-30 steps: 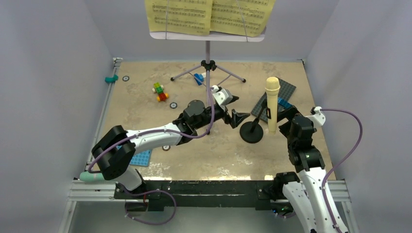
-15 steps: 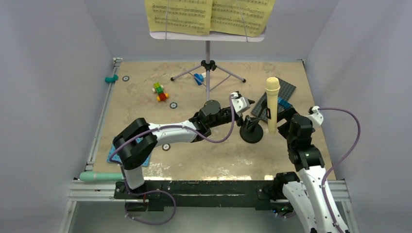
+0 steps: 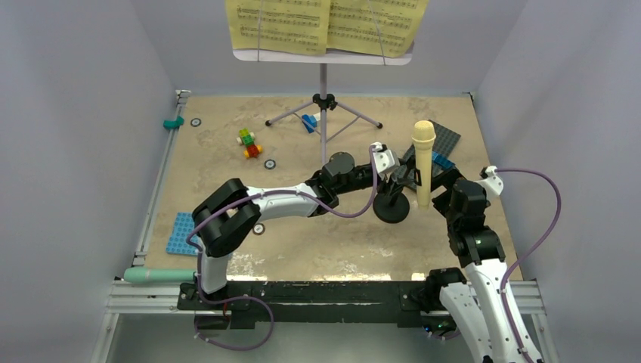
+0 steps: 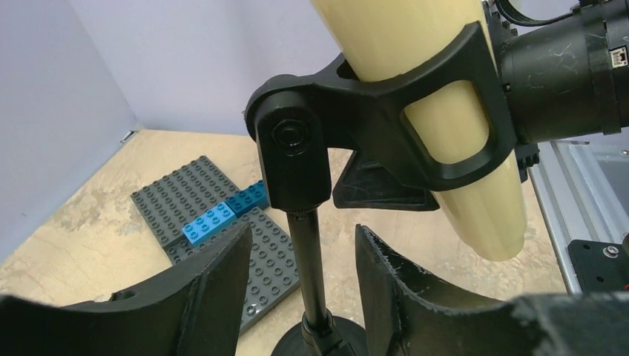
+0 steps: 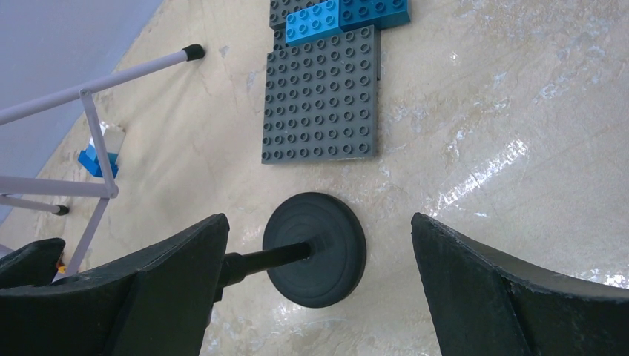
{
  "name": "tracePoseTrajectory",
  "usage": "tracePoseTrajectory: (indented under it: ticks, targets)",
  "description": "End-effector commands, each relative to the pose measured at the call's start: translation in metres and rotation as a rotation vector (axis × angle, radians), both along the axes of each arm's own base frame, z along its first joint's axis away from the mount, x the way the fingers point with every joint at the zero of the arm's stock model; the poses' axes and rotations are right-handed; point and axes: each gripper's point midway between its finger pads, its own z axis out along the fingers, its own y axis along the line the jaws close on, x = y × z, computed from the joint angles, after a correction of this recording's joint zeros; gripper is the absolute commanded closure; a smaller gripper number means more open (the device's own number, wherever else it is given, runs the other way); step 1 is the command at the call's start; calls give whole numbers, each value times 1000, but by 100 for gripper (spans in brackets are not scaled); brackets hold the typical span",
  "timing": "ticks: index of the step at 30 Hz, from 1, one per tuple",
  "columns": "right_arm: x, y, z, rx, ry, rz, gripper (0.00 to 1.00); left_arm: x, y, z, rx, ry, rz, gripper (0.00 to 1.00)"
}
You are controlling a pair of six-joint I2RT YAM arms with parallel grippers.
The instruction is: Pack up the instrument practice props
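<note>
The cream microphone (image 3: 423, 162) stands upright in the clip of the black round-base mic stand (image 3: 391, 206) at centre right. My left gripper (image 4: 304, 289) straddles the stand's thin pole (image 4: 310, 252) well above the base, open, with a gap on each side. The microphone (image 4: 445, 133) and its clip (image 4: 386, 111) hang close above it. My right gripper (image 5: 319, 282) is wide open beside the microphone, looking down on the stand's base (image 5: 315, 248). At the back stands the tripod music stand (image 3: 323, 83), with yellow sheet-music pages (image 3: 325, 26) on its desk.
Grey baseplates (image 3: 442, 144) with blue bricks (image 4: 222, 215) lie just behind the mic stand. A blue baseplate (image 3: 181, 233) lies at the front left. Colourful bricks (image 3: 248, 144), a blue brick (image 3: 309, 121) and a teal piece (image 3: 174, 122) lie further back.
My left arm has stretched right to the mic stand and its jaws have narrowed around the pole. The blue baseplate is still partly covered. The right arm has not moved.
</note>
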Motion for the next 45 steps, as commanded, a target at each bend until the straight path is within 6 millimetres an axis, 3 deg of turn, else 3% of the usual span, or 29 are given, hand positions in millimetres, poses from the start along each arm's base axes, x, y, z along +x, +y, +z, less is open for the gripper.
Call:
tracePoseTrajectory:
  ticks: [1,5,9,14,19,28,33,38,45]
  targets:
    - [5,2,17,14,-43,3,2,-3,-10,30,-62,-60,-40,45]
    - [5,2,17,15,-44,3,2,-3,-12,29,-60,-55,-47,54]
    - [5,2,17,12,-47,5,2,-6,-10,32,-66,-51,-50,78]
    - [4,3,16,15,-51,6,2,-9,3,41,-80,-66,-24,100]
    - [4,3,16,15,-59,11,2,-11,25,55,-105,-87,31,100]
    - [6,9,30,-50,-97,99,1,-16,84,85,-141,-46,197,100]
    - [11,29,40,-63,-130,238,1,-30,120,97,-174,25,247,100]
    - [11,48,53,-76,-182,368,3,-36,151,96,-182,94,317,100]
    - [7,94,62,-102,-227,616,4,-35,190,63,-154,157,452,100]
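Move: The mic stand's shaft stands between the left hand's open fingers, level with it in depth and some 2 cm to its right. The microphone in the clip sits about 7 cm to the right, 1 cm farther out and 9 cm above. On the table, roughly 12 cm below, the grey plate is about 16 cm ahead and 12 cm right, and the music stand's near foot about 20 cm left, level in depth. From the right hand, the shaft lies some 10 cm left, 2 cm ahead. Rightward by barely a centimetre at first, the left hand closes on the mic stand's shaft, then carries the stand about 17 cm left towards the music stand's near foot, drawing back and rising some 4 cm each and turning about 20 degrees counter-clockwise. Late on, the wide-open, empty right hand swings about 6 cm left and slightly up, also turning counter-clockwise. ##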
